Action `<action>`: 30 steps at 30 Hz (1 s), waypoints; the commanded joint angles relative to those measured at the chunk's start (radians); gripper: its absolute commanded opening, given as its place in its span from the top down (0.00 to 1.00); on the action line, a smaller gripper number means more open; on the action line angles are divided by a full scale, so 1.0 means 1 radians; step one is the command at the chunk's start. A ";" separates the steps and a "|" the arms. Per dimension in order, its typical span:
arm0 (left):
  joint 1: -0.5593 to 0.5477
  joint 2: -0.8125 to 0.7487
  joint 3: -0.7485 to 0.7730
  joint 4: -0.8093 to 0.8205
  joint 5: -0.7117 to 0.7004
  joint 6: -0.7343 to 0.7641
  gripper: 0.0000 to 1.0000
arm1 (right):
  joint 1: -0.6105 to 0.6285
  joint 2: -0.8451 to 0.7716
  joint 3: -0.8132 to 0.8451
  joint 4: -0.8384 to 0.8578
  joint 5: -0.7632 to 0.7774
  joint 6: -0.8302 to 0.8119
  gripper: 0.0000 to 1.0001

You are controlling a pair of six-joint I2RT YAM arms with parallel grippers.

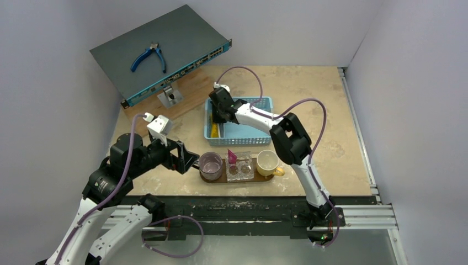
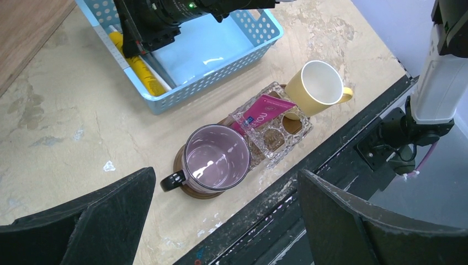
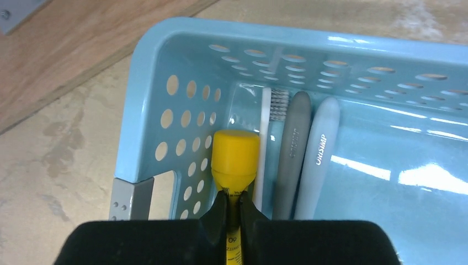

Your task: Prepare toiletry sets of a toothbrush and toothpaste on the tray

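In the right wrist view my right gripper is shut on the yellow toothpaste tube, just below its cap, against the left wall of the blue basket. Beside the tube lie a white toothbrush, a grey one and a pale-blue one. From above, the right gripper reaches into the basket's left end. The pink toothpaste leans on a glass holder on the dark wooden tray. My left gripper hangs open and empty, left of the tray.
On the tray stand a purple mug at the left and a yellow cup at the right. A grey network switch with blue pliers on it sits at the back left, over a wooden board.
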 commanded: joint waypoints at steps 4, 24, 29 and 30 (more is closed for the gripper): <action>0.015 0.005 -0.003 0.023 0.025 0.014 0.00 | -0.006 -0.122 -0.053 -0.052 0.112 -0.053 1.00; 0.023 0.007 -0.005 0.026 0.032 0.012 0.00 | -0.006 -0.313 -0.149 0.048 0.188 -0.077 1.00; 0.025 0.012 -0.005 0.028 0.038 0.011 0.00 | -0.006 -0.412 -0.203 0.108 0.230 -0.109 1.00; 0.026 0.013 -0.005 0.027 0.039 0.011 0.00 | -0.006 -0.431 -0.214 0.115 0.232 -0.114 1.00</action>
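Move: The right hand already has the yellow toothpaste pinched below its cap at the basket's left wall. The clear holder on the tray lies about 24 cm back and 11 cm to its right. The toothbrushes lie level with the hand some 4 cm to its right; the purple mug stands about 24 cm straight back, the yellow mug 23 cm back and 23 cm right. From the left hand, the holder is roughly 4 cm ahead, 16 cm right and 20 cm below. First to the right, almost level, for about 3 cm, then chiefly upward with more drift to the right, the right hand draws the yellow toothpaste out of the basket, ending some 10 cm higher. The fingers stay shut on the tube below its cap, and in the rise the wrist tips their points up by about 10 degrees. ##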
